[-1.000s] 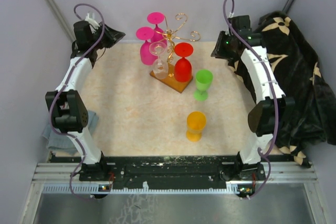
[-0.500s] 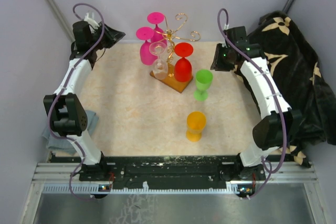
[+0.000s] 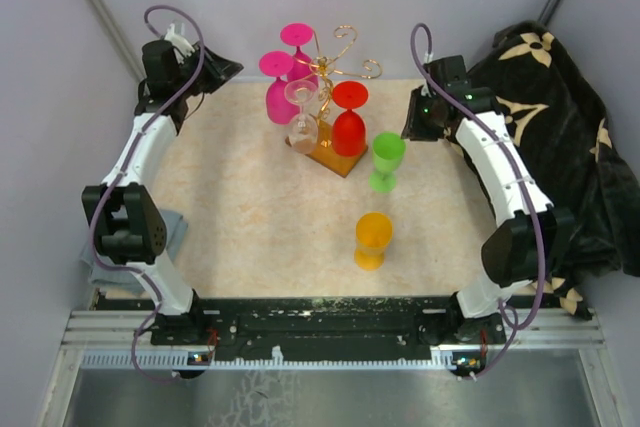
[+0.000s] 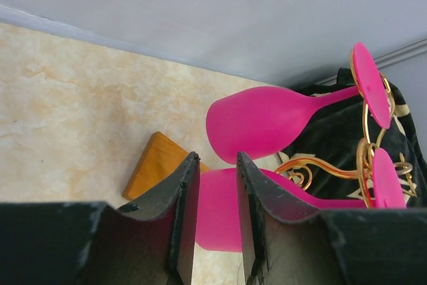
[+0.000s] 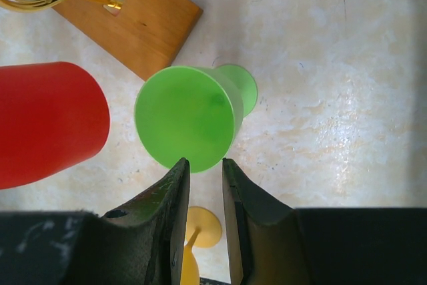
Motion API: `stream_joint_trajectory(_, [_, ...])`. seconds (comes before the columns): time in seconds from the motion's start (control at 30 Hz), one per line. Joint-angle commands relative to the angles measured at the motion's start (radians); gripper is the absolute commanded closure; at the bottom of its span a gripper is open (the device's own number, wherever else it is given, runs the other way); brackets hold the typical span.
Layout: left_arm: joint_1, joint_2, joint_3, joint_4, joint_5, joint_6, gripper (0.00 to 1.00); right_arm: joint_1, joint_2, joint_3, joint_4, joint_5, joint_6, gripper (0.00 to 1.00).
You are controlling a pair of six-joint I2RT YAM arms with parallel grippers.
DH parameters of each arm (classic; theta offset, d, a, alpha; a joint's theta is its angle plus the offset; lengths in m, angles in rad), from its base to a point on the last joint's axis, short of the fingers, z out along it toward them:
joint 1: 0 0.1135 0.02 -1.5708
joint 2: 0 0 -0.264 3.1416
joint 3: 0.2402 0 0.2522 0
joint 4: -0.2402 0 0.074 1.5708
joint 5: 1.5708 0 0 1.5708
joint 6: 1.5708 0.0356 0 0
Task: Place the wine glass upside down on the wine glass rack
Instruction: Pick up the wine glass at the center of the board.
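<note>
The wine glass rack [image 3: 345,52] stands at the back middle on its wooden base [image 3: 335,159]. Two pink glasses [image 3: 283,87], a clear one [image 3: 303,117] and a red one [image 3: 348,125] hang on it upside down. A green wine glass [image 3: 386,160] and an orange one [image 3: 373,239] stand upright on the table. My right gripper [image 3: 415,117] hovers just right of the green glass [image 5: 183,117]; its jaws [image 5: 204,162] are open and empty. My left gripper [image 3: 215,69] sits at the back left, open and empty [image 4: 217,158], facing the pink glasses [image 4: 260,121].
A dark patterned cloth [image 3: 560,127] is heaped along the right side. A grey cloth [image 3: 100,257] lies by the left arm. Walls close in the back and both sides. The red glass [image 5: 47,121] hangs left of the green one.
My right arm has moved toward the front of the table, bringing its gripper closer to the green glass. The left arm has barely shifted. No glass has moved.
</note>
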Motion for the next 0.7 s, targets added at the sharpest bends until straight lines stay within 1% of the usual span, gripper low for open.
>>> stream_joint_trajectory(0.0, [-0.006, -0.074, -0.022, 0.003, -0.005, 0.028, 0.65, 0.004, 0.017, -0.002, 0.027, 0.022, -0.025, 0.73])
stream_joint_trajectory(0.3, [-0.006, -0.112, -0.058, 0.006, -0.012, 0.040, 0.64, 0.003, 0.105, -0.009, 0.035, 0.019, -0.037, 0.73])
stream_joint_trajectory(0.57, [-0.005, -0.118, -0.079, 0.022, -0.001, 0.032, 0.64, 0.005, 0.139, -0.026, 0.037, 0.035, -0.048, 0.72])
stream_joint_trajectory(0.67, [-0.004, -0.117, -0.082, 0.028, 0.003, 0.026, 0.63, 0.006, 0.146, -0.036, 0.040, 0.038, -0.048, 0.74])
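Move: The green wine glass stands upright about 1 cm ahead of the right hand, 5 cm to its left, its middle some 15 cm below. The hanging red glass is about 2 cm ahead, 12 cm left and 2 cm up; the rack's wooden base lies 9 cm ahead, 17 cm left, 21 cm down; the yellow glass is 16 cm back, 8 cm left, 15 cm down. From the left hand the green glass is about 13 cm back, 31 cm right, 23 cm down. The green glass is approached from above its right side: the right hand sinks about 7 cm, slowly at first and then faster, bringing its narrowly parted fingers down to about rim height while they tip some 10 degrees steeper. The gap stays unchanged, and contact with the rim can't be told. The empty left hand eases back about 2 cm, rising slightly, then settling. ##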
